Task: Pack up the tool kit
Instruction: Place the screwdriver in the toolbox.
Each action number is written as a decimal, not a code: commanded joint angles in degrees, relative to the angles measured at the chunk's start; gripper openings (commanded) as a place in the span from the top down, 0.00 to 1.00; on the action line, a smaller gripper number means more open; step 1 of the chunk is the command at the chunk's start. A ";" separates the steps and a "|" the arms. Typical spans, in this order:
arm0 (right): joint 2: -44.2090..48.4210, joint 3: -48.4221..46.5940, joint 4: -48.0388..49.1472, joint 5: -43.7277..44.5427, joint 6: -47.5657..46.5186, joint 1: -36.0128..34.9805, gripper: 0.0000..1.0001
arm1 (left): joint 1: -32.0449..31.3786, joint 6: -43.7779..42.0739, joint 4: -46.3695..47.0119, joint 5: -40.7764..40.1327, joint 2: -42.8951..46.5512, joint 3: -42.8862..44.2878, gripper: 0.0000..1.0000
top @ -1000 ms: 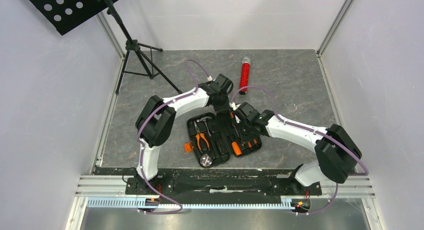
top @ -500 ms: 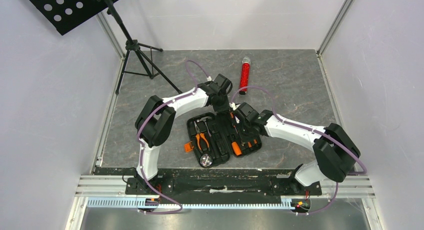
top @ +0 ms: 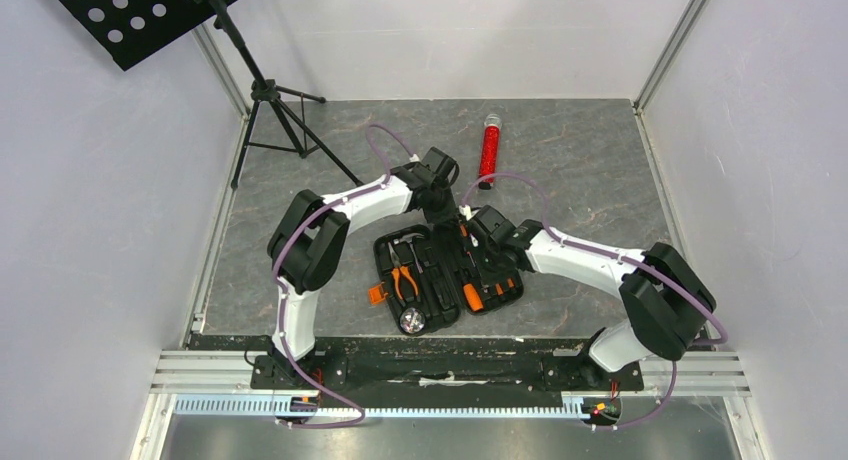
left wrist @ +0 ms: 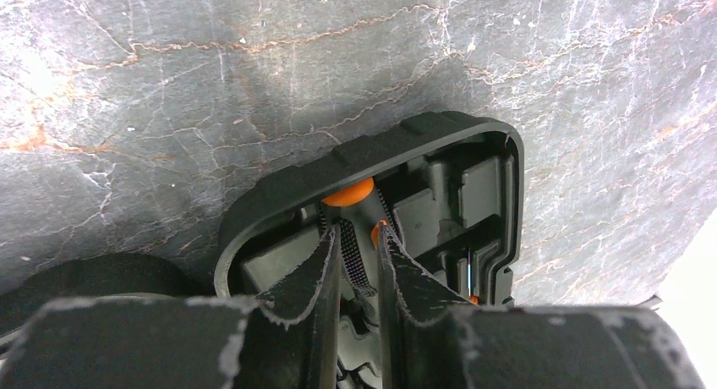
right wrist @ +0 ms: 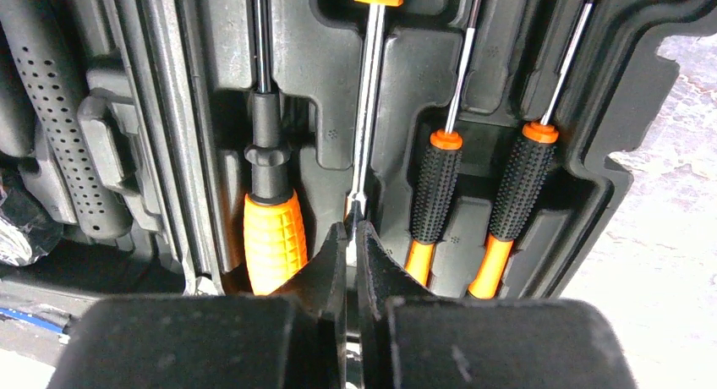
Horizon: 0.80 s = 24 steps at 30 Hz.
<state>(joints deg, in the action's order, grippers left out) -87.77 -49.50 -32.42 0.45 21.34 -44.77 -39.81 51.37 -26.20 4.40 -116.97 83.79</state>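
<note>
The black tool kit case [top: 383,265] lies open at the table's middle. A long screwdriver lies along a slot in its right half. My left gripper [left wrist: 359,232] is at the case's far end [left wrist: 279,190], shut on that screwdriver's dotted black handle [left wrist: 357,258] just below its orange cap [left wrist: 348,192]. My right gripper [right wrist: 351,228] is shut on the same tool's bare metal shaft [right wrist: 365,135]. Two small orange-and-black screwdrivers [right wrist: 435,186] sit seated in slots to its right, and an orange-handled tool [right wrist: 272,228] to its left. Pliers [top: 403,280] lie in the left half.
A red tube [top: 489,148] lies on the table beyond the case. A black tripod stand [top: 275,110] occupies the far left corner. A round silver flashlight head [top: 412,321] sits at the case's near edge. White walls enclose the marbled table on three sides.
My right gripper has closed on the screwdriver shaft. The left arm has barely moved while keeping its hold on the handle.
</note>
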 commanded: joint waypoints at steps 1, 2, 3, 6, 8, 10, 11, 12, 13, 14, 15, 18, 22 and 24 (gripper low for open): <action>-10.13 10.26 6.44 -0.32 2.33 -0.75 1.00 | -1.70 2.02 -0.57 1.18 -8.89 -5.40 0.98; -10.67 10.95 7.19 -0.27 2.54 -0.78 1.00 | -1.49 2.17 -0.56 1.31 -8.97 -5.67 0.98; -11.20 11.46 7.70 -1.67 2.50 -0.75 1.00 | -1.29 2.28 -0.25 1.46 -9.02 -6.15 0.98; -12.95 11.72 7.88 -1.50 1.87 -0.76 1.00 | -0.52 3.12 1.17 2.67 -9.48 -7.76 0.98; -13.51 10.94 7.43 -1.33 1.48 -0.75 1.00 | -0.05 3.73 2.37 3.80 -9.86 -8.74 0.98; -12.60 8.99 6.09 -0.86 0.91 -0.75 1.00 | 0.00 3.69 2.83 4.23 -9.50 -9.06 0.98; -11.49 7.37 5.52 -0.80 0.62 -0.77 1.00 | 0.00 3.65 3.40 4.22 -8.86 -9.20 0.98; -9.79 6.05 5.14 -0.80 0.18 -0.73 1.00 | 0.00 3.50 3.85 3.97 -7.97 -9.21 0.97; -8.52 3.66 4.41 -0.80 -0.30 -0.75 1.00 | 0.00 3.03 4.15 3.88 -7.00 -8.87 0.94; -6.95 1.55 3.50 -0.80 -0.80 -0.77 1.00 | -0.05 2.68 4.36 3.84 -5.66 -8.36 0.90; -5.86 -1.32 2.33 0.38 -1.56 -0.75 1.00 | 0.00 2.08 4.48 3.77 -4.64 -7.35 0.85; -2.27 -8.31 -0.36 2.48 -3.79 -0.67 0.92 | 0.00 0.52 3.63 3.53 -0.38 -2.94 0.69; 2.11 -12.03 -1.34 3.75 -5.89 1.71 0.75 | 0.17 -1.19 1.94 1.37 5.39 3.49 0.51; 4.86 -10.89 -0.75 4.50 -7.06 4.18 0.65 | 0.55 -1.92 1.34 -0.03 9.46 4.95 0.41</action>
<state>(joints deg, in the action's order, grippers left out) -88.68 -58.46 -35.68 1.91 17.56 -44.10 -38.92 52.47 -23.57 7.53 -115.22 83.37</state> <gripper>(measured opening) 0.269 0.503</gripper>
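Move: The screwdriver is already in its bed in the toolbox: the left fingers grip its handle, its middle about 4 cm back and 2 cm right of them. The right hand's closed fingers are at the shaft's near tip, with that middle some 7 cm ahead and 3 cm left. From the right hand, the big orange-handled driver is about 3 cm left and 1 cm ahead, and the nearest small driver about 4 cm right and 3 cm ahead. The right hand's closed fingertips press down on the shaft near its tip while the left, still pinching the handle, pushes it about 1 cm down into its bed. Then both come away: the left opens to roughly half and lifts clear of the handle; the right rises some 4 cm, going forward and a little left over the shaft as its fingers start to part. ##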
